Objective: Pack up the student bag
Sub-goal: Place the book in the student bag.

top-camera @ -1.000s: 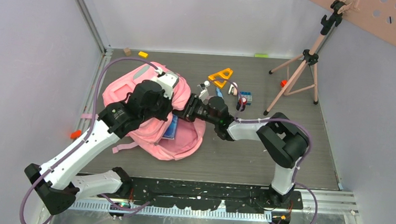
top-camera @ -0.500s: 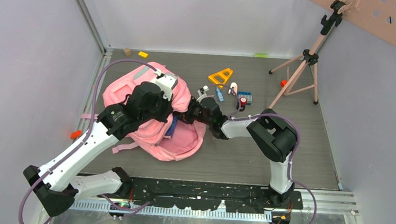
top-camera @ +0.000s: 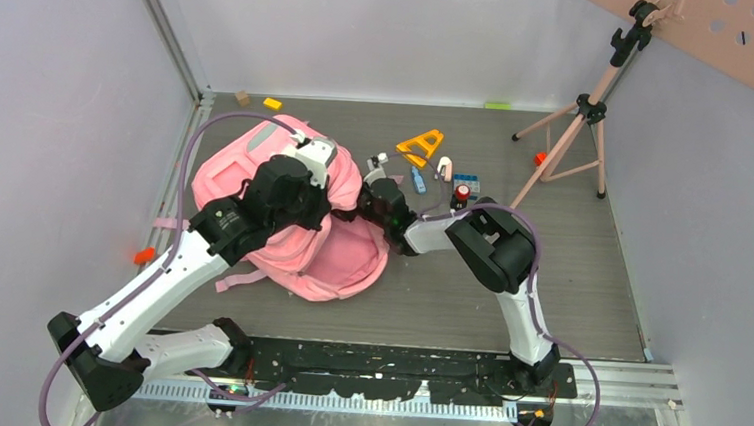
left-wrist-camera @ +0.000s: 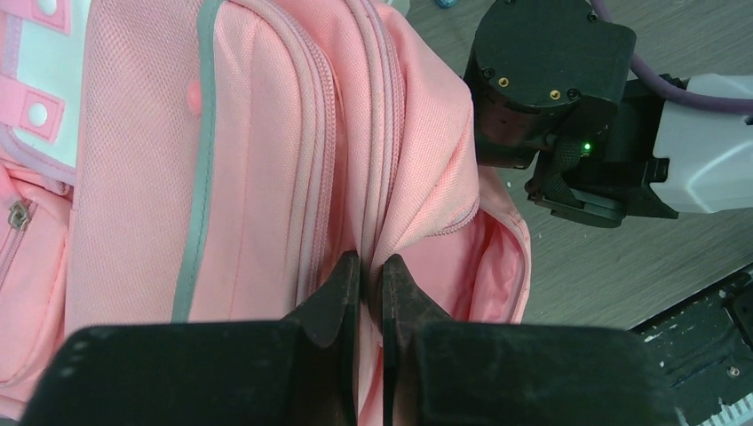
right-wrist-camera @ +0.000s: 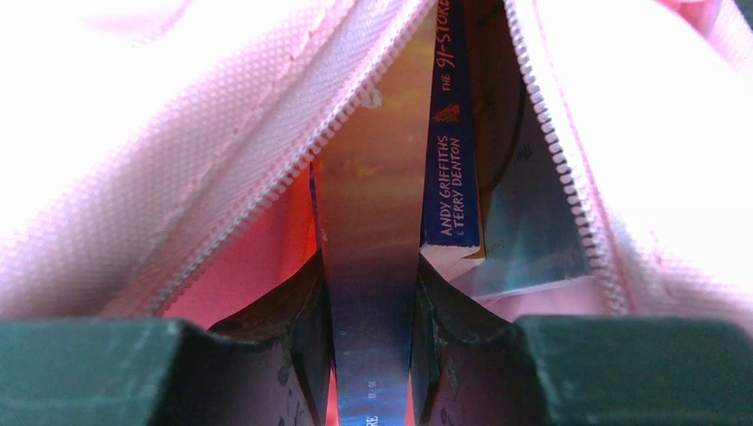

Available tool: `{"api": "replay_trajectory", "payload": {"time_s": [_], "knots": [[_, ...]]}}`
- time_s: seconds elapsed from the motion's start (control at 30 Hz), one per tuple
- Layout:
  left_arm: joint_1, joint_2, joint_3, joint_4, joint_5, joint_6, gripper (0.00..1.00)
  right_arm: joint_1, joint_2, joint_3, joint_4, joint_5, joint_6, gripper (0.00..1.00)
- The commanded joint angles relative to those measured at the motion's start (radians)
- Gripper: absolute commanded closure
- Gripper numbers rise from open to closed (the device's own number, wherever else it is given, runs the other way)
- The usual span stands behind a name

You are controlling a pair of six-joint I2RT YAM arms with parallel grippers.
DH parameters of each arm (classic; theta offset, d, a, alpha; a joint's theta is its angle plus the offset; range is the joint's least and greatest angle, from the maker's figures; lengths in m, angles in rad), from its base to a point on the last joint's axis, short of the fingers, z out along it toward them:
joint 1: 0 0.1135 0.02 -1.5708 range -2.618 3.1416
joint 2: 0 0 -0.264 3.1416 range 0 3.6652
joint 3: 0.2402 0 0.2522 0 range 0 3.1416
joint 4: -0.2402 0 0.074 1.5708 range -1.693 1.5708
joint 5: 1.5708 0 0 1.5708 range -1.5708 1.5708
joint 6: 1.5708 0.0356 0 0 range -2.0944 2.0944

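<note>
The pink student bag [top-camera: 341,263] lies left of the table's middle, its main zipper mouth facing right. My left gripper [left-wrist-camera: 371,266] is shut on the fabric edge of the bag [left-wrist-camera: 257,133] beside the zipper and holds the mouth apart. My right gripper [right-wrist-camera: 368,275] is inside the opening, starting to let go of a book [right-wrist-camera: 368,195]. A second book [right-wrist-camera: 451,160] with a blue spine stands just right of it inside the bag. In the top view the right gripper [top-camera: 363,210] is hidden at the bag's mouth, close to the left gripper [top-camera: 338,212].
Loose items lie behind the right arm: an orange triangle ruler [top-camera: 420,146], a white piece [top-camera: 444,168], a blue pen-like thing [top-camera: 417,181] and a blue box [top-camera: 466,181]. A tripod [top-camera: 580,117] stands at the back right. Small blocks [top-camera: 273,104] sit at the back left.
The right arm has moved left, carrying the book deeper into the bag; the blue cover no longer shows from above. The left gripper keeps its hold.
</note>
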Motion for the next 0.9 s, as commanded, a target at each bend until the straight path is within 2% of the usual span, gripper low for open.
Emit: {"api": "replay_trajectory", "payload": {"time_s": [0.0,0.2,0.27,0.47,0.6,0.73,0.87], "knots": [[-0.019,-0.033,0.030,0.220,0.107,-0.060,1.00,-0.007,0.029,0.088,0.099,0.090,-0.075,0.98],[-0.019,-0.036,0.017,0.206,0.088,-0.075,1.00,-0.006,-0.007,0.045,0.068,0.090,-0.109,0.78],[-0.019,-0.035,0.019,0.195,0.076,-0.076,1.00,-0.007,-0.026,0.022,0.048,0.091,-0.119,0.66],[-0.017,-0.039,0.016,0.172,0.043,-0.080,1.00,-0.007,-0.116,-0.073,0.018,0.084,-0.168,0.42],[-0.012,-0.039,0.007,0.173,0.040,-0.089,1.00,-0.007,-0.191,-0.154,-0.034,0.086,-0.210,0.35],[-0.008,-0.030,-0.004,0.179,0.037,-0.098,1.00,-0.006,-0.298,-0.248,-0.137,0.112,-0.256,0.32],[-0.005,-0.005,-0.029,0.195,0.036,-0.103,1.00,-0.007,-0.472,-0.355,-0.233,0.185,-0.317,0.32]]}}
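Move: The right hand is inside the bag with the book's spine still between its fingers; the book's middle is about 5 cm to its left and 3 cm ahead, at the same height. The 91-Storey book, already packed, sits some 7 cm ahead, 4 cm left and 3 cm lower. The bag's zip edge, held by the left hand, is around 9 cm back, 1 cm left and 13 cm above. From the left hand, the book lies roughly 12 cm ahead, 4 cm left and 13 cm down. The right fingers first keep their grip on the book's spine deep in the bag, nearly still, then spread and let go. The hand pulls out of the bag mouth, about 7 cm to the right and 3 cm back, away from the book, its wrist turning some 15 degrees. The left hand keeps the bag's zip edge pinched, easing down about 1 cm. ##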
